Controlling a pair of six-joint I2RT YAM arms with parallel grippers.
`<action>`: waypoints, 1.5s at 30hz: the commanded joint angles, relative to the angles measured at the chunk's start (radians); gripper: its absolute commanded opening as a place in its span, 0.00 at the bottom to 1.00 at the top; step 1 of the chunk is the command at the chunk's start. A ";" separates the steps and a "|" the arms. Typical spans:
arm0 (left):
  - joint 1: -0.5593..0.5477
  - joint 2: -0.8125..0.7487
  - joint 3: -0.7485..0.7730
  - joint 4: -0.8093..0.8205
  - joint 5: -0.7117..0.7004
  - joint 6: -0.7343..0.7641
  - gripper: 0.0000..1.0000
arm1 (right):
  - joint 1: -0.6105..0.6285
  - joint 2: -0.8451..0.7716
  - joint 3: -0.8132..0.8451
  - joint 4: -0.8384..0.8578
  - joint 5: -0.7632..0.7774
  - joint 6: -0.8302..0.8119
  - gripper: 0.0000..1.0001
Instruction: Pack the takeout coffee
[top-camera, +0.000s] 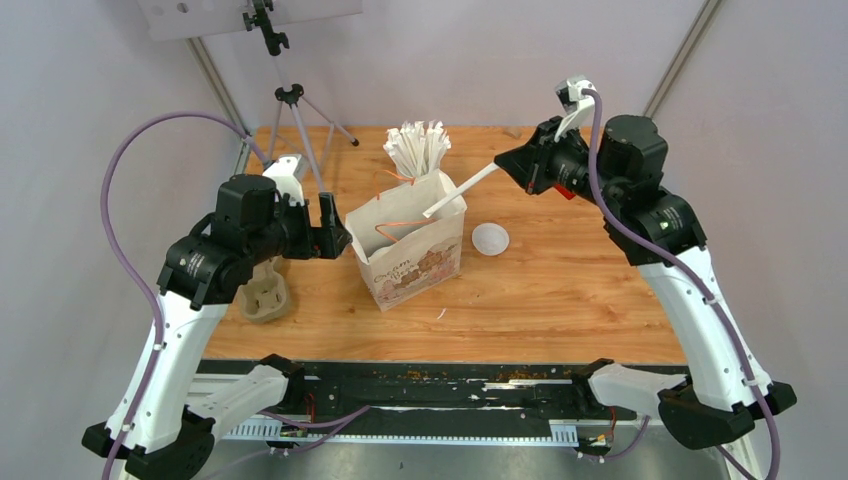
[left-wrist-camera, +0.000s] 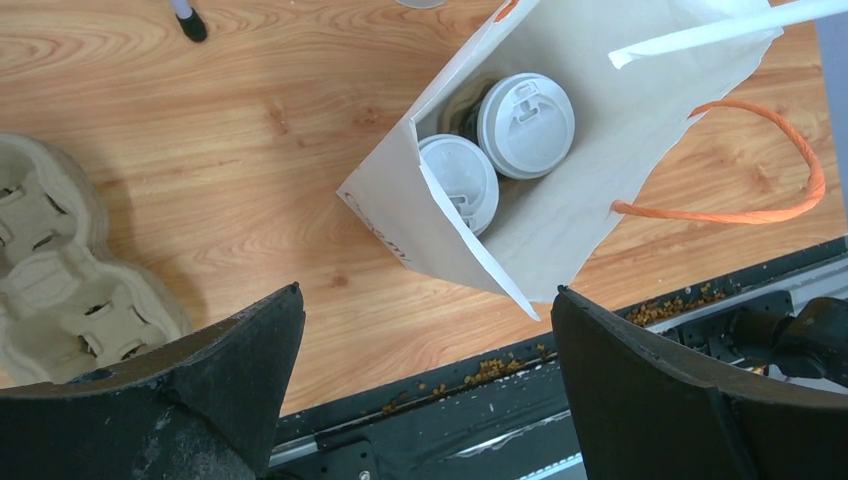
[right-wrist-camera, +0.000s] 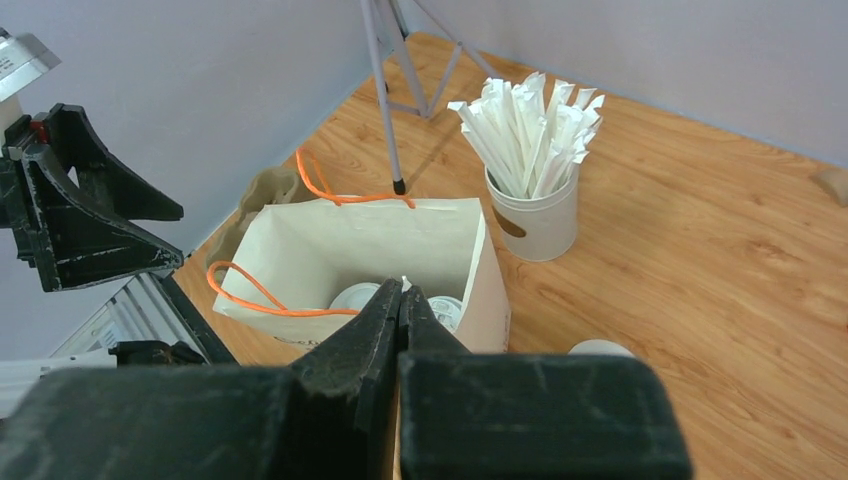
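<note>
The takeout coffee stands inside the open beige paper bag (top-camera: 410, 255): two cups side by side, showing only their white lids (left-wrist-camera: 525, 125) (left-wrist-camera: 460, 182), which also peek out either side of my right fingers (right-wrist-camera: 355, 297) (right-wrist-camera: 447, 310). My left gripper (top-camera: 335, 235) hovers wide open just left of the bag (left-wrist-camera: 600, 190), with nothing between its jaws (left-wrist-camera: 428, 300). My right gripper (top-camera: 510, 163) is shut on a white paper-wrapped stick (top-camera: 462, 190) that slants down over the bag's mouth (left-wrist-camera: 720, 30). In the right wrist view its fingertips (right-wrist-camera: 402, 292) point at the bag (right-wrist-camera: 370, 235).
A white cup of wrapped sticks (top-camera: 418, 150) (right-wrist-camera: 535, 205) stands behind the bag. A small white round object (top-camera: 490, 238) lies to the bag's right. A beige pulp carrier (top-camera: 265, 292) (left-wrist-camera: 50, 270) sits under my left arm. A tripod (top-camera: 290, 95) stands at the back left.
</note>
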 joint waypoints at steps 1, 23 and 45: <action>0.006 -0.015 0.028 0.015 -0.016 0.011 1.00 | 0.012 0.030 -0.049 0.152 -0.052 0.079 0.00; 0.006 -0.020 0.044 -0.006 -0.055 0.034 1.00 | 0.102 0.288 -0.194 0.440 -0.141 0.255 0.06; 0.006 -0.059 0.022 -0.080 -0.133 0.015 1.00 | 0.058 0.643 0.330 0.180 0.257 -0.225 0.38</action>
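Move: The right hand holds a paper-wrapped straw slanting down to its left. The coffee bag it is going to has its middle about 16 cm to the left, 11 cm ahead and some 34 cm below. The straw cup stands 29 cm ahead, 14 cm left and 33 cm below, and the loose lid 21 cm ahead, 3 cm right and 43 cm down. From the open left hand the bag lies roughly 18 cm ahead, 10 cm right and 22 cm below. Down and to the left, some 12 cm each way with about half that forward, the right hand carries the straw over the bag's mouth, tipping its fingers down nearly 20 degrees, and opens them about a third to let go. It then levels out, rises about 5 cm and reaches roughly 9 cm forward towards the straw cup, fingers parted. The open left hand drifts a little left, away from the bag. ##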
